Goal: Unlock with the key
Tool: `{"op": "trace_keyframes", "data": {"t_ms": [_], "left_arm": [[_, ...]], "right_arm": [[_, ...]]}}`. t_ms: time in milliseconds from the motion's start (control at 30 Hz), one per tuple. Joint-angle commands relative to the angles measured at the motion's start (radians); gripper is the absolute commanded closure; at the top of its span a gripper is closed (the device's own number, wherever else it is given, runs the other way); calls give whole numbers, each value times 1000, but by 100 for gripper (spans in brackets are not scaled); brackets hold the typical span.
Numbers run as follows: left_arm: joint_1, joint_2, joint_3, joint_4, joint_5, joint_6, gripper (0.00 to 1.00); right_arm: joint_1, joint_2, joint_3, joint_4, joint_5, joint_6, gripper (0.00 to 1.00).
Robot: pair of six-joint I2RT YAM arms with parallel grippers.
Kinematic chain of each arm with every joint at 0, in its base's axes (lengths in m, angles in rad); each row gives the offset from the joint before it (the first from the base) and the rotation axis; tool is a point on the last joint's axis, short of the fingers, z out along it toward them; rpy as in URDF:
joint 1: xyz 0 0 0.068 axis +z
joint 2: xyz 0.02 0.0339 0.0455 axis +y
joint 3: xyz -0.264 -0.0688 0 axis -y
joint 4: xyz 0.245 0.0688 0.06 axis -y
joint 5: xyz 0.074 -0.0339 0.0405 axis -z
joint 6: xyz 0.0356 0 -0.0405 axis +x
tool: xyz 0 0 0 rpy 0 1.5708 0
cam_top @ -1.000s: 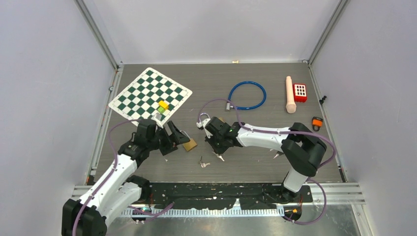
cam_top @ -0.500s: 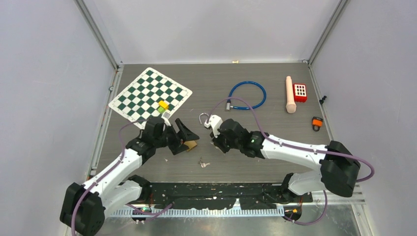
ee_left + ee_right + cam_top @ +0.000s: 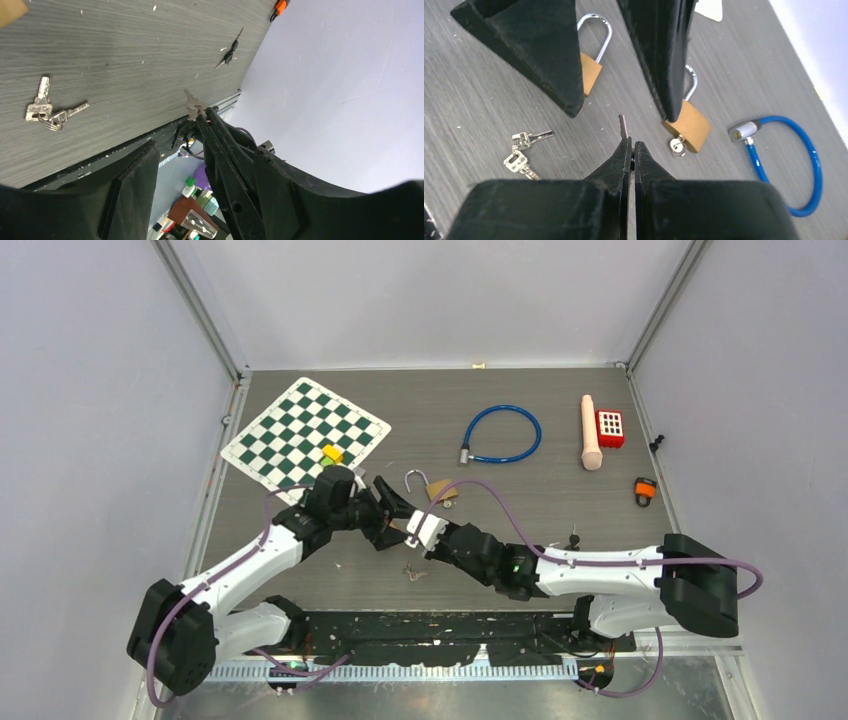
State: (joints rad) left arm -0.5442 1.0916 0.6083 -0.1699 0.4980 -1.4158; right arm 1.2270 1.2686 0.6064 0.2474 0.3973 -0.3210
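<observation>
My right gripper (image 3: pixel 631 145) is shut on a small silver key (image 3: pixel 623 125), whose blade sticks out past the fingertips. It sits between the open fingers (image 3: pixel 534 45) of my left gripper (image 3: pixel 388 512). The left wrist view shows the same key (image 3: pixel 192 102) on the right gripper's tips, inside the left gripper (image 3: pixel 205 150). A brass padlock (image 3: pixel 686 125) lies just ahead on the right with a key (image 3: pixel 676 146) in its base. Another brass padlock (image 3: pixel 590 72) is partly hidden behind a left finger. In the top view the right gripper (image 3: pixel 405 525) is near a padlock (image 3: pixel 437 490).
A bunch of loose keys (image 3: pixel 413 571) lies near the front. A chessboard (image 3: pixel 305 430) with yellow and green blocks (image 3: pixel 331 453) is at the back left. A blue cable lock (image 3: pixel 502 433), wooden cylinder (image 3: pixel 590 430), red block (image 3: pixel 610 427) and orange item (image 3: pixel 645 490) lie right.
My right arm rose, bringing its shut fingers and key in between the left fingers. My left gripper moved right and its jaws narrowed a little.
</observation>
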Motion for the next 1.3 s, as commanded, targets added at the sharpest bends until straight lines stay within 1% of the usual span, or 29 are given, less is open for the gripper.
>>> {"op": "trace_keyframes", "data": {"t_ms": [0,133,233,467,600,767,800,933,1133,1200,1267], "left_arm": [[-23,19,38,23,19,-80,35],[-28,37,45,16,19,-99,43],[-30,55,65,-1,15,-99,46],[-29,81,80,-3,8,-116,60],[-30,79,85,-14,-1,-121,74],[-29,70,84,-49,-13,-120,98],[-29,68,85,-55,-15,-120,100],[-30,52,73,-73,-38,-114,100],[-28,11,46,-48,-90,-112,100],[-28,-2,48,-47,-104,-108,100],[-28,-11,48,-41,-117,-101,100]], "right_arm": [[25,-33,-19,175,95,-94,95],[51,-28,-24,200,123,-140,95],[71,-20,-29,226,141,-162,95],[121,13,-28,253,183,-214,95],[140,34,-27,266,208,-236,95],[157,53,-26,276,235,-258,95],[158,54,-26,281,237,-261,95],[164,52,-34,297,246,-265,95],[171,37,-49,306,254,-247,95],[173,34,-58,313,256,-236,94],[173,30,-61,319,254,-224,91]]}}
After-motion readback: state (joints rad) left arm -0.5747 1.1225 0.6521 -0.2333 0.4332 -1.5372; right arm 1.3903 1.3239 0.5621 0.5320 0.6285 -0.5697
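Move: The key stands out of the right gripper's shut tips, its middle about 1 cm ahead, 1 cm left and 1 cm below that hand's point. From the open left gripper, the key is some 2 cm ahead, 2 cm right and 3 cm below. On the table, roughly 12-13 cm below the left gripper, the left padlock lies 5 cm ahead and 6 cm left, the key ring 3 cm back and 1 cm left, the open padlock 15 cm ahead and 5 cm right. Raise the right gripper about 3 cm, easing it left and slightly back, and tip its fingers up some 15 degrees to bring the held key in between the left fingertips. Keep the left gripper almost in place, dipping and edging right by a centimetre and easing back, while its fingers close fully and pinch the key by its head, close against the right tips; keep the right fingers shut. ##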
